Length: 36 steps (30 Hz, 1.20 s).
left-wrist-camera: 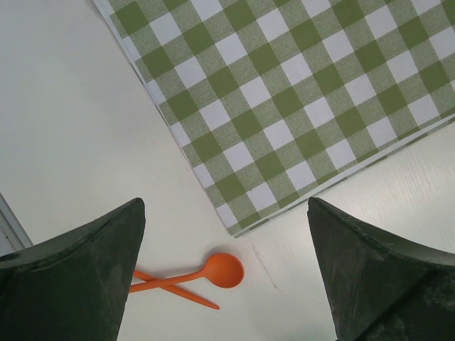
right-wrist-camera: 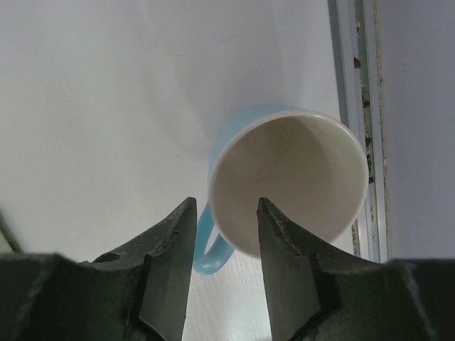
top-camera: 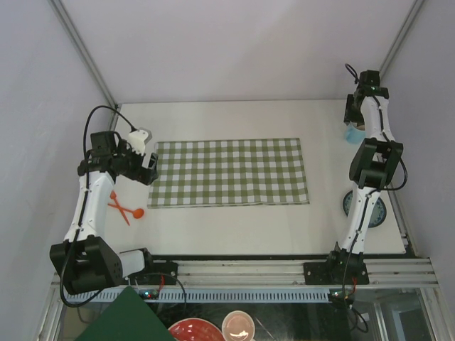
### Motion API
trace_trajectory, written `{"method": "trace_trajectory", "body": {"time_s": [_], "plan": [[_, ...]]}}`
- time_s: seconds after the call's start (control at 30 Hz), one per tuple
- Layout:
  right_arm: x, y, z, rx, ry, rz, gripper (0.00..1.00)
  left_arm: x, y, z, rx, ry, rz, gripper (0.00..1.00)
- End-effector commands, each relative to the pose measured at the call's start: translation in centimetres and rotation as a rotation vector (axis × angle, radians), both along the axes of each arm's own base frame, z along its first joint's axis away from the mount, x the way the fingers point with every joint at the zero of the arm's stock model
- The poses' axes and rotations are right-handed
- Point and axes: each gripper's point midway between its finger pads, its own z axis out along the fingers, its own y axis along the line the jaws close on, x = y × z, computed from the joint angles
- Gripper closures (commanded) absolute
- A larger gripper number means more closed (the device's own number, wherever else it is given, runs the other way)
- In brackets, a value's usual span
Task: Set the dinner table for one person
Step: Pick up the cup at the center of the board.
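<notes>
The off-white dinner table (top-camera: 234, 227) carries a green-and-white checked cloth (top-camera: 231, 172) at its middle. An orange spoon (left-wrist-camera: 220, 271) lies crossed over a second orange utensil (top-camera: 117, 206) left of the cloth's near corner. My left gripper (left-wrist-camera: 226, 206) hangs wide open above that corner and the spoon, holding nothing. At the far right stands a light blue mug (right-wrist-camera: 291, 177), white inside, with its handle toward me. My right gripper (right-wrist-camera: 226, 206) is over its rim beside the handle, one finger (right-wrist-camera: 277, 241) across the mouth and the other outside. A gap shows between the fingers and the wall.
A blue patterned plate (top-camera: 364, 206) lies at the right edge, partly behind my right arm. Below the table's front rail are a red bowl (top-camera: 195, 330), a small pink bowl (top-camera: 238, 325) and a dark green sheet (top-camera: 121, 316). The metal frame edge (right-wrist-camera: 359, 106) runs just beyond the mug.
</notes>
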Motion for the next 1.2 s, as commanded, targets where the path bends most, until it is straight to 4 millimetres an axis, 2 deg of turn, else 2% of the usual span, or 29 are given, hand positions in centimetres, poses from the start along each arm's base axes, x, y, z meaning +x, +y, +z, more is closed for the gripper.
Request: {"method": "trace_trajectory", "body": {"time_s": [0.0,0.13,0.2,0.27,0.4,0.43,0.67,1.0,1.07,1.17], "plan": [[0.1,-0.9,1.4,0.001,-0.03,-0.005,0.61,-0.1,-0.4,-0.3,-0.017,0.003,-0.03,0.0],[-0.2,-0.8,2.9,-0.017,-0.052,-0.009,0.6,-0.1,-0.4,-0.2,-0.019,0.0,-0.032,0.0],[0.1,-0.9,3.2,-0.025,-0.064,0.007,0.64,-0.2,-0.5,-0.1,-0.022,0.0,-0.034,0.0],[0.1,-1.1,2.6,-0.023,-0.052,0.012,0.72,-0.2,-0.5,0.1,-0.023,-0.003,-0.035,0.0],[0.0,-0.3,1.7,0.026,-0.024,0.033,0.99,-0.2,-0.4,-0.1,-0.017,0.001,-0.031,0.0],[0.0,0.1,1.7,0.043,-0.023,0.044,1.0,-0.1,-0.4,-0.2,-0.016,0.004,-0.03,0.0],[-1.3,3.0,2.2,0.125,0.005,0.158,1.0,0.0,-0.3,-0.3,-0.014,0.011,-0.029,0.0],[-5.2,5.5,2.7,0.169,0.066,0.35,1.0,0.0,-0.1,-0.4,-0.009,0.012,-0.02,0.0],[-6.1,5.9,3.0,0.157,0.075,0.386,1.0,0.1,0.0,-0.4,-0.006,0.01,-0.018,0.0],[-6.8,6.5,4.7,0.101,0.045,0.448,1.0,0.2,0.1,-0.4,0.0,0.003,-0.013,0.0]]}}
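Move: Straddling the cup's left rim already, the right hand has the cup's middle about 4 cm to its right, 1 cm ahead and some 4 cm below. The plate lies about 25 cm back and 7 cm to the right, the checked cloth's middle some 40 cm left and 12 cm back, both about 9 cm below. From the idle left hand the cup is roughly 67 cm to the right, 22 cm farther out and 9 cm lower. Settling under a centimetre down and to the right, the right hand shuts its part-open fingers on the cup's left wall above the handle, one finger inside and one outside. Keeping that pinch, it turns nearly 20 degrees counter-clockwise and draws the cup about 5 cm back and 5 cm left, towards the cloth, practically level, without lifting. ##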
